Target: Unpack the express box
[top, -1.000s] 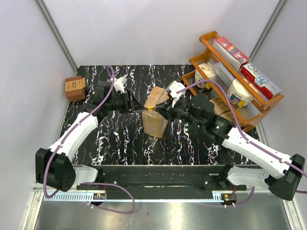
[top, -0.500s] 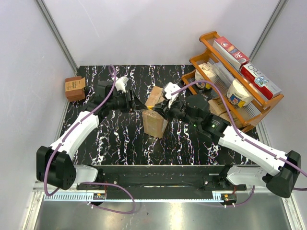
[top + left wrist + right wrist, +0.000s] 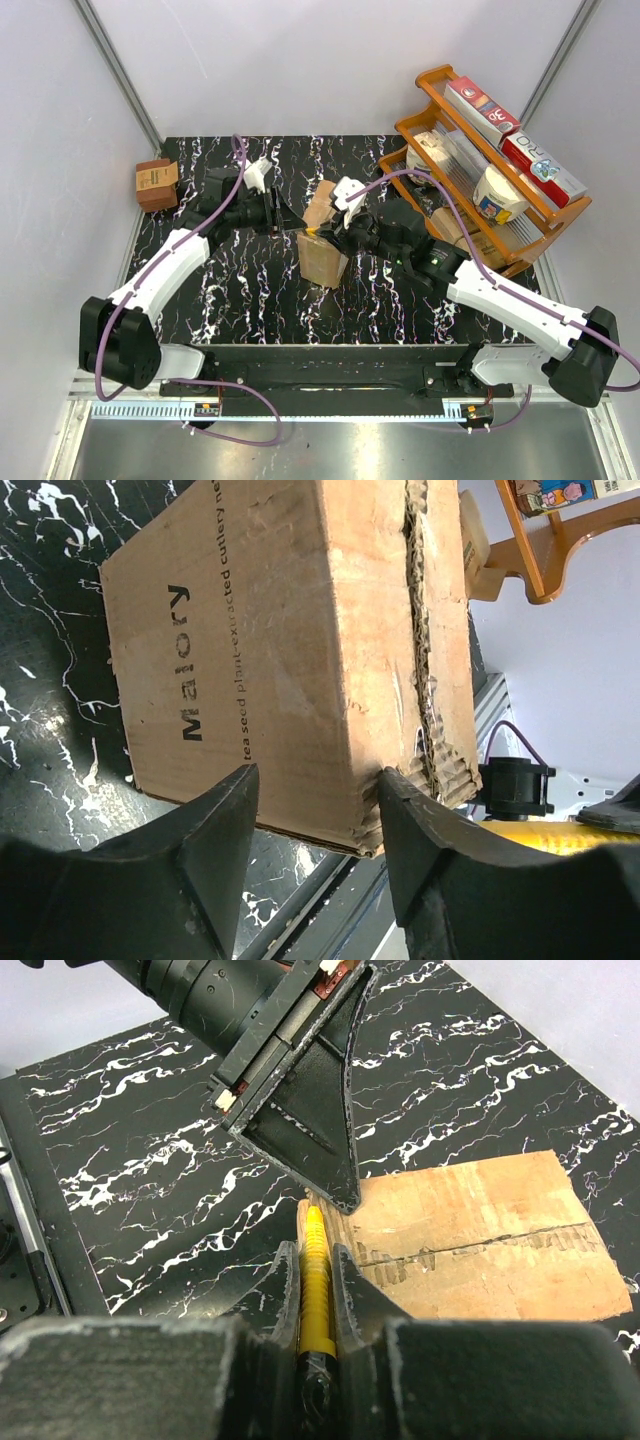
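Note:
The express box point(image 3: 322, 258) is a brown corrugated carton with dark print on one side point(image 3: 280, 650), standing mid-table with its top flaps closed flat. My left gripper point(image 3: 291, 222) is open at its upper left corner point(image 3: 315, 780). One finger point(image 3: 430, 830) touches the frayed top edge; the other lies in front of the printed side. My right gripper point(image 3: 326, 232) is shut on a yellow ribbed tool point(image 3: 314, 1270). The tool's tip sits at the left edge of the box top point(image 3: 480, 1240), just below the left finger point(image 3: 310, 1130).
An orange rack point(image 3: 480, 180) of packaged goods stands at the back right, close behind the right arm. A small darker brown box point(image 3: 157, 183) sits off the table's back left corner. The black marbled table point(image 3: 250, 290) spreads around the box.
My right arm has moved down slightly, keeping the yellow tool at the box's top left corner. The left gripper has shifted slightly at the same corner.

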You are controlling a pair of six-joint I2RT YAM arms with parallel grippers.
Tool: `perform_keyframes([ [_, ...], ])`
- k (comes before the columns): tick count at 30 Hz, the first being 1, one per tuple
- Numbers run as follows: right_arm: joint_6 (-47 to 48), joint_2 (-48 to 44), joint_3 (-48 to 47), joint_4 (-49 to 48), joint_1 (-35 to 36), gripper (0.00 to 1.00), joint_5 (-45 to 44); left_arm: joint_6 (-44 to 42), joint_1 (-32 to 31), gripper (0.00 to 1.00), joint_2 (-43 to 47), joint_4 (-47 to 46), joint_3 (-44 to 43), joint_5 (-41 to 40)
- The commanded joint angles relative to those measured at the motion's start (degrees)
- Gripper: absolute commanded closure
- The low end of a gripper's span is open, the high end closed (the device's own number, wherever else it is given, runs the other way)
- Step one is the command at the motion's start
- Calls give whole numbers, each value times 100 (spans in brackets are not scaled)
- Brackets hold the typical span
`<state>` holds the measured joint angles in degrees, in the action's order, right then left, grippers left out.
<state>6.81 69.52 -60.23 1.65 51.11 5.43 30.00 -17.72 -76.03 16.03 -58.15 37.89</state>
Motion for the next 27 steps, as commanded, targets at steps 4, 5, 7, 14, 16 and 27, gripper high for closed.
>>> perform_keyframes([
  [4, 57, 1, 11, 283, 22, 100, -104, -187, -39, 56, -245, -144, -276, 333],
  [5, 49, 1, 20, 335, 22, 100, -112, -213, -48, 59, -263, -118, -293, 385],
  [7, 40, -34, 11, 397, 22, 100, -121, -310, -57, 71, -324, -39, -363, 395],
  [14, 101, -158, 20, 678, 22, 100, -209, -679, -92, 100, -492, 304, -601, 395],
  [16, 119, -193, 46, 757, 22, 100, -253, -732, -100, 100, -500, 383, -671, 403],
  [27, 58, -421, 125, 1083, 22, 100, -359, -785, -118, 100, -448, 409, -759, 280],
])
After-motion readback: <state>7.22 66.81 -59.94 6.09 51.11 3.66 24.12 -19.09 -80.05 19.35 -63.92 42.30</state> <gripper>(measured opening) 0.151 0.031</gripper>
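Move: The express box stands right by my left hand: its middle is about 6 cm ahead, 5 cm to the right and 7 cm below, with the near part of its upper left edge at my fingertips. The yellow knife in my right hand is about 4 cm nearer to me and 5 cm right of my left hand, slightly above it. From my right hand, the box's middle lies about 9 cm ahead, 1 cm left and 10 cm down. I shut my half-open left fingers completely and ease that hand about 1.5 cm right and 1 cm up, turning it slightly clockwise, so the closed tips bear on the box's upper left edge near its front corner. My right hand keeps its grip on the yellow knife, the blade at the near end of the lid seam, and late on draws it about 1.5 cm to the right. ##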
